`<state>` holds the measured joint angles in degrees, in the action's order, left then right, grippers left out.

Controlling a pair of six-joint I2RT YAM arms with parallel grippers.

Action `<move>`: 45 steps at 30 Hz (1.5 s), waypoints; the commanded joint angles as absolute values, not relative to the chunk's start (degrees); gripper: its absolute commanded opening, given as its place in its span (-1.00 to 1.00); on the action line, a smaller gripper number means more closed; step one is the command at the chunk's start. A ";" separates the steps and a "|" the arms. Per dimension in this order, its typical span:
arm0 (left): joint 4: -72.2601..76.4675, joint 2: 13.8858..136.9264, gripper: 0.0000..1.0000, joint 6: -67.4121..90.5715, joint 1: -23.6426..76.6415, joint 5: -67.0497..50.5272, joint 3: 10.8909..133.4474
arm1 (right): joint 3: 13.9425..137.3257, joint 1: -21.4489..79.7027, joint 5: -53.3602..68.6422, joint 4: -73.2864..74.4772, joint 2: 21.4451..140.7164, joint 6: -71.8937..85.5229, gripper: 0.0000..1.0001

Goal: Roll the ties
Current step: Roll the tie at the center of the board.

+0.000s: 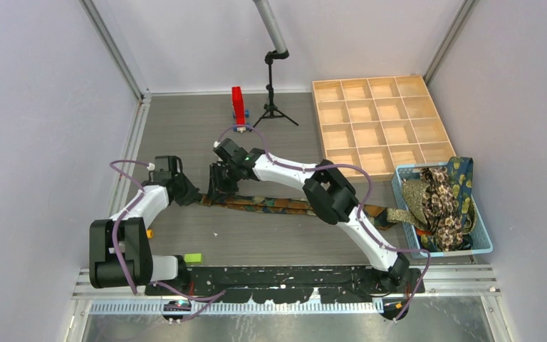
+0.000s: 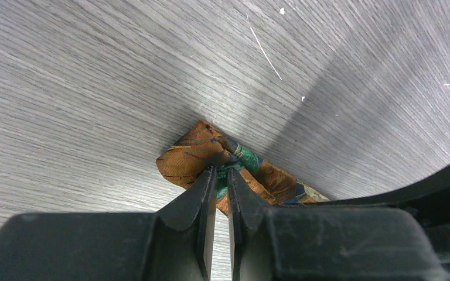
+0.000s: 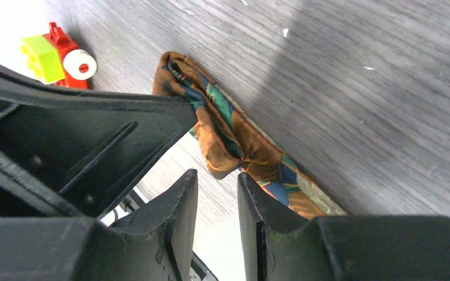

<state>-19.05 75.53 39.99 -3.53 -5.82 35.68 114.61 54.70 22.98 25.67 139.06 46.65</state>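
An orange tie with teal and blue patterning [image 1: 278, 204] lies stretched across the table from left to right. Its left end is folded over, and my left gripper [image 2: 221, 172] is slightly open at that folded end [image 2: 187, 155]. Just right of it, my right gripper [image 3: 218, 175] stands open above the same tie [image 3: 222, 132]. Nothing is between its fingers, and its right fingertip is close to the fabric. In the top view the two grippers [image 1: 201, 199] [image 1: 221, 191] sit side by side. More ties [image 1: 438, 199] are heaped in the basket.
A light blue basket [image 1: 481, 235] stands at the right edge. A wooden compartment tray [image 1: 381, 125] is at the back right. A red block stand [image 1: 238, 107] and a small black tripod [image 1: 274, 92] are at the back. A green block [image 1: 193, 257] lies near the front.
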 commanded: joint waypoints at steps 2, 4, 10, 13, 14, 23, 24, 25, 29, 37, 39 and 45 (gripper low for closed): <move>-18.06 75.59 -0.71 39.47 -4.05 -5.89 36.54 | 118.26 55.01 22.85 25.38 140.82 45.97 -0.28; -18.15 75.50 -0.71 39.47 -4.04 -5.96 36.42 | 118.63 55.00 22.80 25.34 141.21 45.97 -0.29; -17.97 75.56 -0.71 39.47 -4.04 -6.06 36.25 | 119.46 54.98 22.85 25.35 141.75 46.08 -0.38; -17.89 75.50 -0.71 39.46 -4.05 -6.06 36.17 | 119.91 55.00 22.77 25.33 141.76 46.16 -0.44; -17.88 75.45 -0.71 39.46 -4.04 -6.14 36.17 | 120.11 54.96 22.83 25.39 141.84 46.12 -0.46; -18.56 74.72 -0.72 39.55 -4.04 -6.52 36.63 | 122.10 54.78 22.56 27.29 142.65 45.44 -0.96; -18.67 74.43 -0.71 39.55 -4.04 -6.70 36.83 | 122.36 54.56 22.36 27.70 142.57 45.22 -0.99; -18.99 74.11 -0.71 39.55 -4.04 -6.76 37.16 | 122.53 54.38 22.33 27.95 142.55 45.02 -0.99; -21.05 72.57 -0.62 39.42 -4.18 -6.45 38.50 | 123.40 53.27 22.19 29.31 142.31 43.71 -0.99; -22.69 71.89 -0.30 38.33 -4.35 -5.05 39.39 | 125.76 52.57 23.67 31.77 144.12 41.27 -0.99; -23.22 71.78 -0.24 37.54 -4.62 -4.48 39.40 | 126.02 52.31 24.22 32.10 144.79 41.01 -1.00; -19.78 71.62 -0.18 34.97 -8.25 -6.95 36.64 | 126.08 51.81 24.42 32.95 145.98 39.87 -0.99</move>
<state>-22.11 73.01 38.06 -5.72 -5.74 37.54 123.92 52.23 23.42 31.46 145.80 41.95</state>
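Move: The tie's folded end is still pinched by the left hand. The fold the right fingers will shut on lies about 1 cm ahead, 1 cm left and 1 cm below the open right hand, and some 3 cm to the left hand's right, level with it. From the right hand, the flat strip's middle is roughly 24 cm right and 3 cm back, the green block 18 cm back and 6 cm left, and the toy car 8 cm back and 19 cm left. The tie's fold passes to the right hand, which dips about 1.5 cm, comes up again easing forward and left, and pinches it shut beside the left fingers. The left then opens and lifts some 2 cm, finally edging left, while the right carries the fold about 2 cm forward, veering a little right, and lowers it towards the table. ##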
